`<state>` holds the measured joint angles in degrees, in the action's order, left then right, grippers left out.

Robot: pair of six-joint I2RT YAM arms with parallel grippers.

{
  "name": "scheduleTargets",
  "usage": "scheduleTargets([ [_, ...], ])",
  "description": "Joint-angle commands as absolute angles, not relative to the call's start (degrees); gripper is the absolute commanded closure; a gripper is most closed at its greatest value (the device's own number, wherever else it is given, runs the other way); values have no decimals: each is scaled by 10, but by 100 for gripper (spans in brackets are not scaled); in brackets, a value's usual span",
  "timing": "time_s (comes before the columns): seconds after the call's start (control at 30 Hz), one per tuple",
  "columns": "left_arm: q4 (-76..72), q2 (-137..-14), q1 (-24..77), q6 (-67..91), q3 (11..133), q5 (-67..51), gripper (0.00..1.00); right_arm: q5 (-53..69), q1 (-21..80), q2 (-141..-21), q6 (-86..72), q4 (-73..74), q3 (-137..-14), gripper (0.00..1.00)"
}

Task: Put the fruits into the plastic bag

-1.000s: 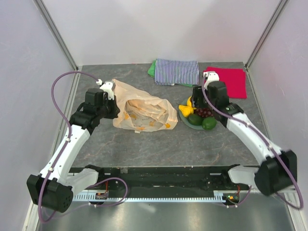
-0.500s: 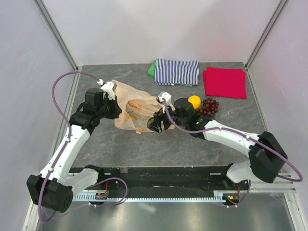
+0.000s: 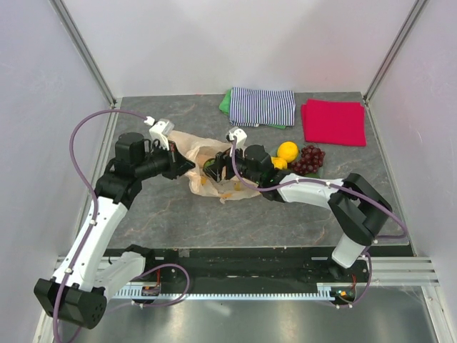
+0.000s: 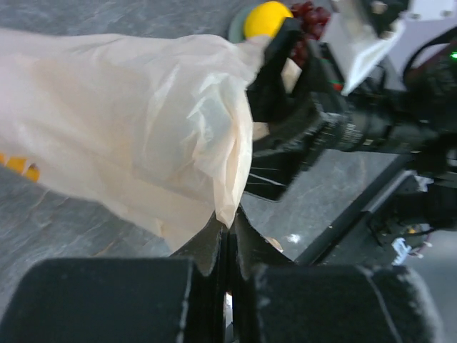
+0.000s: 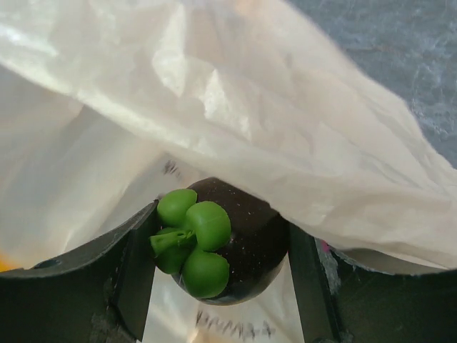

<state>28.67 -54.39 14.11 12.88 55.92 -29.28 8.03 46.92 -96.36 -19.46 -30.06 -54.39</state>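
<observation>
The plastic bag (image 3: 207, 158) lies at the middle left, cream-peach and crinkly. My left gripper (image 3: 187, 166) is shut on the bag's edge (image 4: 227, 207) and holds it lifted. My right gripper (image 3: 213, 168) is shut on a dark round fruit with a green lobed cap (image 5: 250, 243), held between its fingers (image 5: 136, 271) under the bag's film (image 5: 250, 107), at the bag's mouth. The lemon (image 3: 288, 151), part of the yellow pear-shaped fruit (image 3: 277, 163) and the grape bunch (image 3: 308, 158) sit to the right of the bag. The lime is hidden.
A striped folded cloth (image 3: 263, 106) and a red folded cloth (image 3: 333, 121) lie at the back. My right arm (image 3: 307, 189) stretches across in front of the fruits. White walls stand on both sides.
My right gripper has carried the dark fruit left from the fruit pile into the bag's mouth. My left gripper has shifted right, lifting the bag's edge.
</observation>
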Motion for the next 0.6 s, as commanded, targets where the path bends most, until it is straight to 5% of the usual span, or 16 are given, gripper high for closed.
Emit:
scheduleTargets([
  [0.0, 262, -537, 139, 179, 591, -406, 98, 37, 479, -992, -227, -419, -576, 56],
  [0.2, 243, -503, 138, 227, 630, -447, 98, -111, 484, -1036, -204, -379, -589, 56],
  [0.57, 108, -447, 121, 360, 664, -533, 99, -184, 481, -1101, -156, -259, -670, 55],
])
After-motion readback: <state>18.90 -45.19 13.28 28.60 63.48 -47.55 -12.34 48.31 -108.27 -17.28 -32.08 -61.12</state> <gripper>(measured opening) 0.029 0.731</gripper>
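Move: The right hand holds the eggplant just inside the bag's mouth; the bag's middle lies about 6 cm below that hand and roughly level with it otherwise. The orange on the plate is some 29 cm to its right and 7 cm farther out, the yellow pear 26 cm right and 2 cm ahead. From the left hand, which already pinches the bag's edge, the bag's middle is about 8 cm right and 14 cm below. Left lifts the bag edge about 14 cm, drawing back; right carries the eggplant 6 cm forward and down. ##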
